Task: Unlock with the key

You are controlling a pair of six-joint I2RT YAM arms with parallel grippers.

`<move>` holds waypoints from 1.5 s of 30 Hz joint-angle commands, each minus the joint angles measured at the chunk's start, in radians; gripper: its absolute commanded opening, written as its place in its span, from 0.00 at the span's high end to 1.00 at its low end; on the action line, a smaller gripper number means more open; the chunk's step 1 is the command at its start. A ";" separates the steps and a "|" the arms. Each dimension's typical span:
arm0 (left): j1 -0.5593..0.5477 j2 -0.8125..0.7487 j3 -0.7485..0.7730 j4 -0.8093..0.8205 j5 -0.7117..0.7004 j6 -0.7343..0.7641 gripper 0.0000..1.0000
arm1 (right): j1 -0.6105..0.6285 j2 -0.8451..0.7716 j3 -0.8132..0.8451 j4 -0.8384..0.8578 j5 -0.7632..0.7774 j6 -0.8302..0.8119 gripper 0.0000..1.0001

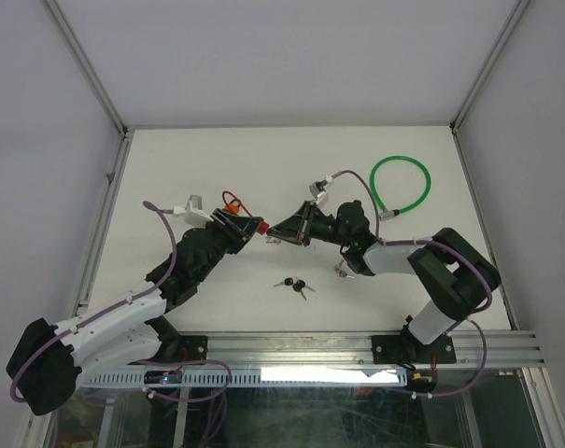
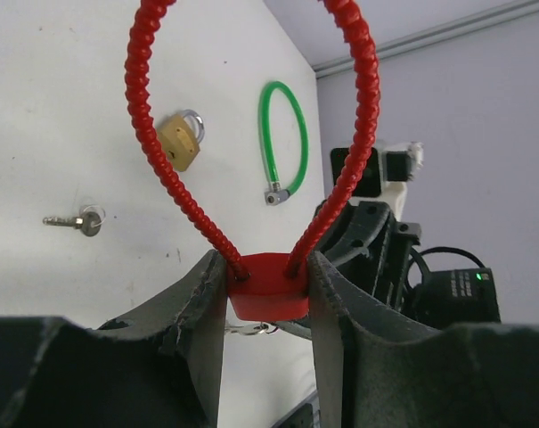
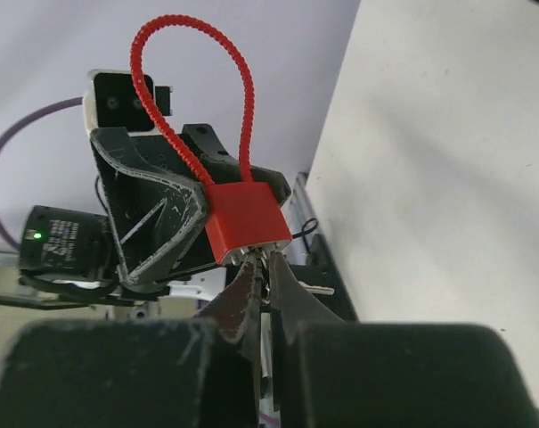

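The red padlock (image 3: 247, 221) has a ribbed red cable shackle (image 2: 153, 134) that loops away from its body. My left gripper (image 2: 267, 275) is shut on the padlock body (image 2: 269, 290), one finger on each side, and holds it above the table. My right gripper (image 3: 267, 267) is shut on a small silver key (image 3: 260, 257). The key's tip sits at the padlock's bottom face; how far it is in, I cannot tell. In the top view the left gripper (image 1: 247, 227) and the right gripper (image 1: 275, 233) meet tip to tip over the middle of the table, with the padlock (image 1: 260, 227) between them.
A green cable lock (image 1: 401, 184) lies at the back right. A brass padlock (image 2: 180, 141) and a loose key on a ring (image 2: 73, 221) lie on the table. Three black-headed keys (image 1: 294, 284) lie in front of the grippers. Frame posts stand at the table's back corners.
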 commanded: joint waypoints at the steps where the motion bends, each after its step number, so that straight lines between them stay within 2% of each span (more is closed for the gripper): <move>1: -0.064 -0.073 -0.034 0.222 0.214 0.061 1.00 | -0.019 0.039 0.027 0.235 0.007 0.202 1.00; 8: -0.063 -0.123 -0.068 0.285 0.200 0.091 1.00 | -0.025 0.063 0.026 0.251 -0.029 0.272 1.00; 10: -0.061 -0.125 -0.068 0.280 0.189 0.090 1.00 | -0.033 0.054 0.025 0.251 -0.040 0.272 0.97; 22: -0.027 -0.141 -0.048 0.211 0.149 0.060 1.00 | -0.110 -0.064 -0.022 0.165 -0.103 0.141 0.57; 27: -0.015 -0.136 -0.015 0.110 0.113 0.031 1.00 | -0.129 -0.138 -0.027 0.111 -0.165 -0.060 0.46; 31: -0.006 -0.127 0.005 0.056 0.106 0.005 1.00 | -0.124 -0.241 -0.006 -0.126 -0.149 -0.344 0.42; 34: -0.003 -0.111 0.040 -0.014 0.108 -0.018 1.00 | -0.096 -0.322 0.002 -0.273 -0.149 -0.371 0.41; 35: -0.003 -0.106 0.052 -0.032 0.112 -0.020 1.00 | -0.082 -0.345 0.000 -0.302 -0.085 -0.451 0.39; 36: -0.002 -0.101 0.061 -0.047 0.115 -0.025 1.00 | -0.069 -0.367 -0.001 -0.331 -0.027 -0.671 0.34; 37: -0.001 -0.095 0.069 -0.060 0.115 -0.032 1.00 | -0.053 -0.385 -0.001 -0.353 0.003 -0.747 0.34; 40: -0.001 -0.084 0.077 -0.076 0.122 -0.047 1.00 | -0.001 -0.418 0.004 -0.390 0.074 -0.896 0.33; 45: -0.003 -0.064 0.090 -0.076 0.140 -0.053 1.00 | 0.109 -0.420 0.020 -0.405 0.216 -1.048 0.33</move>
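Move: The red lock is already in the left fingers, its body about 1 cm ahead and 1 cm right of the left hand; the key, with a ring and spare key, is already in its bottom, pinched by the right fingers. From the right hand the lock body lies some 3 cm left and 1 cm ahead, level. On the table, some 17 cm below the left hand, a loose silver key lies about 7 cm ahead and 2 cm right, the black keys 5 cm back and 7 cm right. The lock, key still in its bottom, is lifted some 3 cm by both hands together. Then the right fingers open wide, let go of the key head and draw off to the right and up, about 3.5 cm each overall, then back, rolling some 45 degrees with the outer side rising. The left keeps its grip, goes back and slightly right, and sinks partway again. ##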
